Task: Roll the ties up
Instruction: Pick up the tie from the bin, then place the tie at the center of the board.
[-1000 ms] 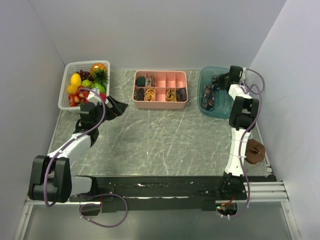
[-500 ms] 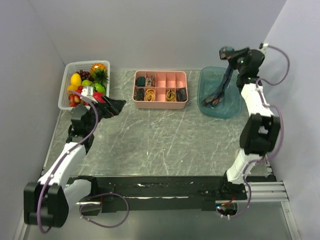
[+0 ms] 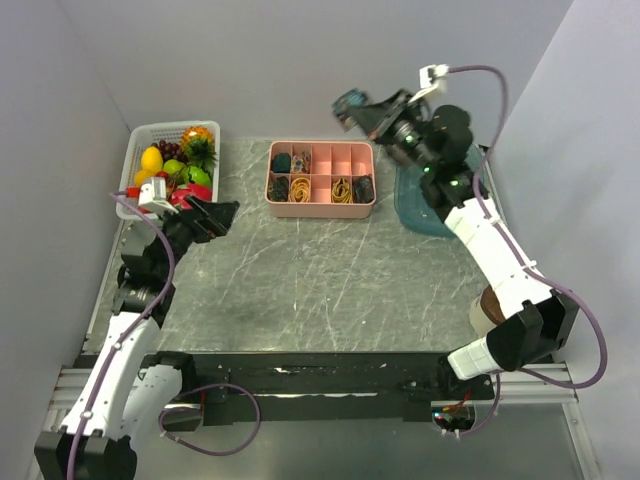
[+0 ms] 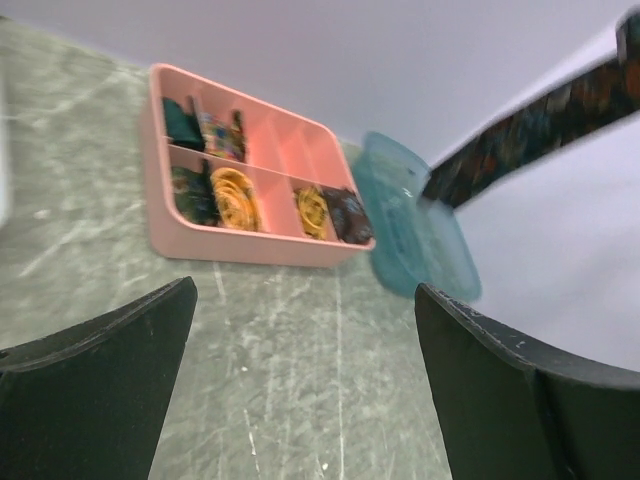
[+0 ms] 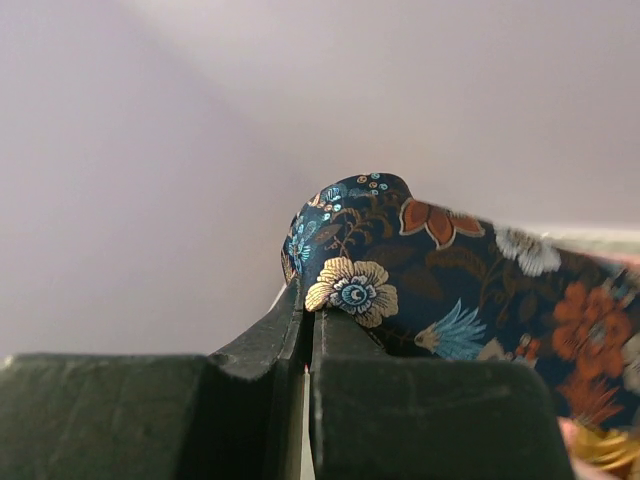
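My right gripper (image 3: pixel 352 105) is raised high above the back of the table, over the pink organizer's right end, and is shut on one end of a tie (image 5: pixel 440 270). The tie is dark navy with orange, tan and blue flowers, folded over the closed fingertips (image 5: pixel 308 300). In the left wrist view the tie (image 4: pixel 540 125) hangs in the air, its lower end free of the teal bin (image 4: pixel 420 240). My left gripper (image 3: pixel 215 215) hovers beside the fruit basket, open and empty, jaws wide apart (image 4: pixel 300 300). Rolled dark ties (image 3: pixel 364 186) sit in the organizer.
The pink organizer (image 3: pixel 320 207) at the back centre holds dark rolls and yellow looped bands (image 3: pixel 342 188). A white fruit basket (image 3: pixel 128 165) stands at the back left, the teal bin (image 3: pixel 412 208) at the back right. A brown object (image 3: pixel 484 306) lies by the right arm's base.
My right arm rose out of the teal bin and swung left, drawing the tie up with it. The left arm lifted and shifted slightly left, still open.
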`<state>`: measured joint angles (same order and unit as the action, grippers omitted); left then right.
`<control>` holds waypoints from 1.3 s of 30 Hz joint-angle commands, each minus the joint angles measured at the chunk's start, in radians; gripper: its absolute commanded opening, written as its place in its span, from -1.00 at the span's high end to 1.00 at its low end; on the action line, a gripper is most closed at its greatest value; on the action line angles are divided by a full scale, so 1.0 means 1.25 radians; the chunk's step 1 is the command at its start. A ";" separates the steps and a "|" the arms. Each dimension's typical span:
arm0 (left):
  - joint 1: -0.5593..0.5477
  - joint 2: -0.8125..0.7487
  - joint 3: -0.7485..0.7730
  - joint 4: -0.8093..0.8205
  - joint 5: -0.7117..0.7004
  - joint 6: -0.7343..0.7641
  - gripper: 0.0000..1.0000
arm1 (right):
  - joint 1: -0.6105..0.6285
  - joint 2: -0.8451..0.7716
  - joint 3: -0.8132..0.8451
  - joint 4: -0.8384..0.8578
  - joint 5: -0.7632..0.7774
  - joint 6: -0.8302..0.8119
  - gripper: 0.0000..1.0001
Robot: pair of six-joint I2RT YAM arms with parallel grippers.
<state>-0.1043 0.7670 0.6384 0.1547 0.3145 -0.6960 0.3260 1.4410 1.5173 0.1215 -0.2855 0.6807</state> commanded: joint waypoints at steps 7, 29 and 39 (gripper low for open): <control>0.001 -0.120 0.092 -0.172 -0.138 0.011 -0.93 | 0.156 -0.003 -0.101 0.019 -0.113 0.031 1.00; 0.001 -0.067 0.030 0.049 0.150 0.014 -0.93 | 0.153 -0.083 -0.108 -0.130 -0.270 -0.012 1.00; 0.001 -0.021 0.008 0.088 0.146 0.017 -0.93 | 0.112 -0.231 0.069 -0.708 -0.039 -0.337 1.00</control>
<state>-0.1043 0.7082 0.6659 0.1978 0.4675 -0.6914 0.4774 1.2877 1.4639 -0.4717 -0.4854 0.4511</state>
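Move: Out in the open tabletop in front of the pink organizer is where the tie held in the right hand is being taken: about 11 cm back of that hand, 10 cm to its left and 45 cm below. The organizer stands 19 cm ahead, 10 cm left and some 42 cm down; the bin is 19 cm ahead, 27 cm right, equally low. From the left hand that tabletop spot lies about 22 cm right, level fore and aft, 28 cm below. Swinging left and down while drawing back, the right hand carries the still-pinched tie from high in front of the organizer towards the open tabletop; then it goes on drawing back and gives up over half its leftward travel, ending some 12 cm back and 10 cm lower. It turns counter-clockwise and tips down, finally rolling its left side down about 20 degrees. The left hand, open and empty, rises about 4 cm and edges back, swaying left, then right. ##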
